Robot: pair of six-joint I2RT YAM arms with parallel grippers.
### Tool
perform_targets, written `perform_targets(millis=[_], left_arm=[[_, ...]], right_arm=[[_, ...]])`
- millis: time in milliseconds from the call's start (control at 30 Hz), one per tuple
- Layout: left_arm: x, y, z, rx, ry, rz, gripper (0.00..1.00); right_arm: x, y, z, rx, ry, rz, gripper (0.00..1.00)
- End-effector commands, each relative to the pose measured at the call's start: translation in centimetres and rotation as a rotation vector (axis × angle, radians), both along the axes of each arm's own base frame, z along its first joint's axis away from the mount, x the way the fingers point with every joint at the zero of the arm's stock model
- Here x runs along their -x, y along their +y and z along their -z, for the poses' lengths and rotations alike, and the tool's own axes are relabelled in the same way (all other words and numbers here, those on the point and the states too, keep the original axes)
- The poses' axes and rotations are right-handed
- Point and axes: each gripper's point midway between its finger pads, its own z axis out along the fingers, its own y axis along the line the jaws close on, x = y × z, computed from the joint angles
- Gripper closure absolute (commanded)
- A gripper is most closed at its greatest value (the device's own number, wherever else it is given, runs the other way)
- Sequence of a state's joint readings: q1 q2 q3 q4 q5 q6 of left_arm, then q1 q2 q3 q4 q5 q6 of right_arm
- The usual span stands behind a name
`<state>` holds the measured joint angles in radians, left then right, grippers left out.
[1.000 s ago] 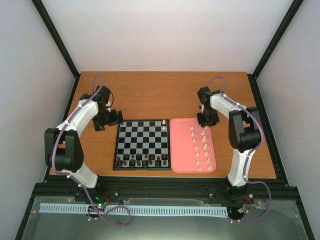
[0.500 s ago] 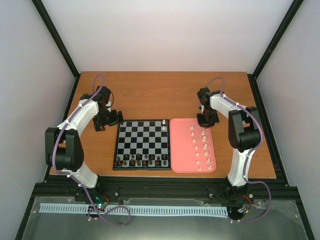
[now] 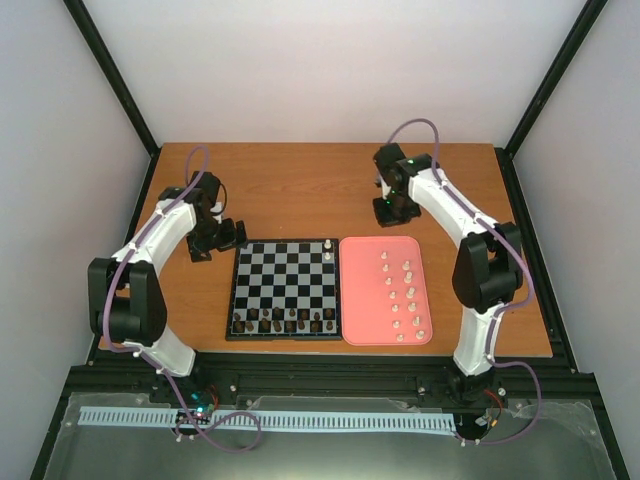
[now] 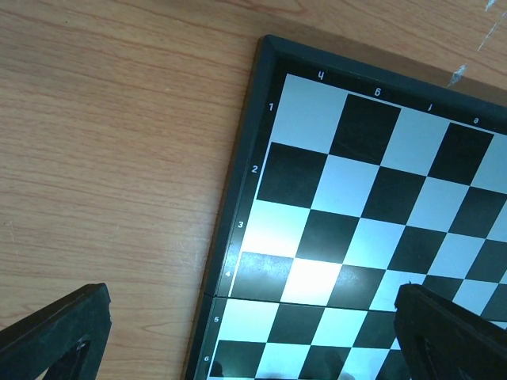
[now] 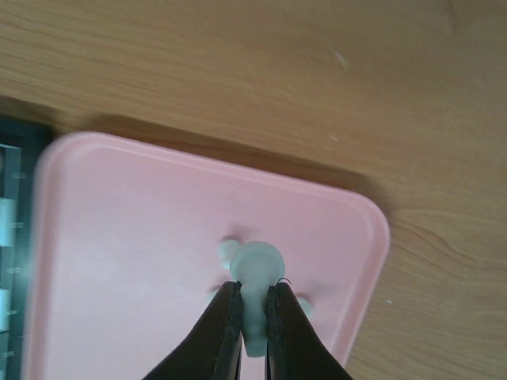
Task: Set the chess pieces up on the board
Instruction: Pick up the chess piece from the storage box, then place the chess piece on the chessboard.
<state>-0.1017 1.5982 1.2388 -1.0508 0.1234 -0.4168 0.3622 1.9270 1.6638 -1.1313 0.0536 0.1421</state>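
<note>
The board (image 3: 285, 280) lies mid-table with two white pieces (image 3: 329, 256) at its far right and dark pieces (image 3: 285, 322) along its near rows. Several white chess pieces (image 3: 405, 295) stand on the pink tray (image 3: 360, 300). My right gripper (image 3: 392, 208) hangs over the wood just behind the tray. In the right wrist view this gripper (image 5: 253, 289) is shut on a white piece (image 5: 259, 265), held above the tray (image 5: 142, 237). My left gripper (image 3: 225, 238) is open at the board's far left corner. Its fingers (image 4: 55, 332) straddle the board's edge (image 4: 238, 198) with nothing between them.
Wooden tabletop (image 3: 300, 185) stretches behind the board and tray. Black frame rails run along the table's left and right sides. Blurred white pieces (image 5: 228, 251) sit on the tray below the held one.
My right gripper shut on a white piece at the tray's far end, then rose and moved back and left with it. The left arm has not moved.
</note>
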Motion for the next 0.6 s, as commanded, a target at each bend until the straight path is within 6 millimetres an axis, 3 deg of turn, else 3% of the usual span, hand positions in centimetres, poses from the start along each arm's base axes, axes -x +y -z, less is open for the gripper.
perform_targets(millis=[0,333,467,567], left_arm=[[-0.2,0.1,-1.0,0.004,-0.038,0.024,0.0],[1.3,0.3,-0.2,0.002,-0.033,0.02,0.0],[1.6,0.0,0.1,0.021,-0.03,0.015,0.0],[1.8,-0.1,0.2,0.023,-0.024,0.014,0.0]], right_arm=[[0.5,4.0,-2.6,0.006,-0.012,-0.08,0.97],[0.3,16.9,-2.8,-0.101,-0.034,-0.3,0.97],[0.2,20.7,-3.2,-0.166,-0.041,-0.37,0.97],[1.2,22.2,-2.0,-0.185,0.0,-0.408,0.97]])
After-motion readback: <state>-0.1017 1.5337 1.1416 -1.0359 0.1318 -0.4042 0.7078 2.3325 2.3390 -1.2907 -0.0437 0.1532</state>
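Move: The right hand already holds a white chess piece above the pink tray. The empty far-row square it is bound for lies about 19 cm left, 1 cm back and 9 cm below; the placed corner piece is about 16 cm left, level ahead, and the second placed piece 4 cm nearer than the corner one. From the left hand that square is roughly 8 cm ahead, 22 cm right. Still pinching its piece, the right hand sweeps about 20 cm left to the board's far-right corner, twisting counter-clockwise. ##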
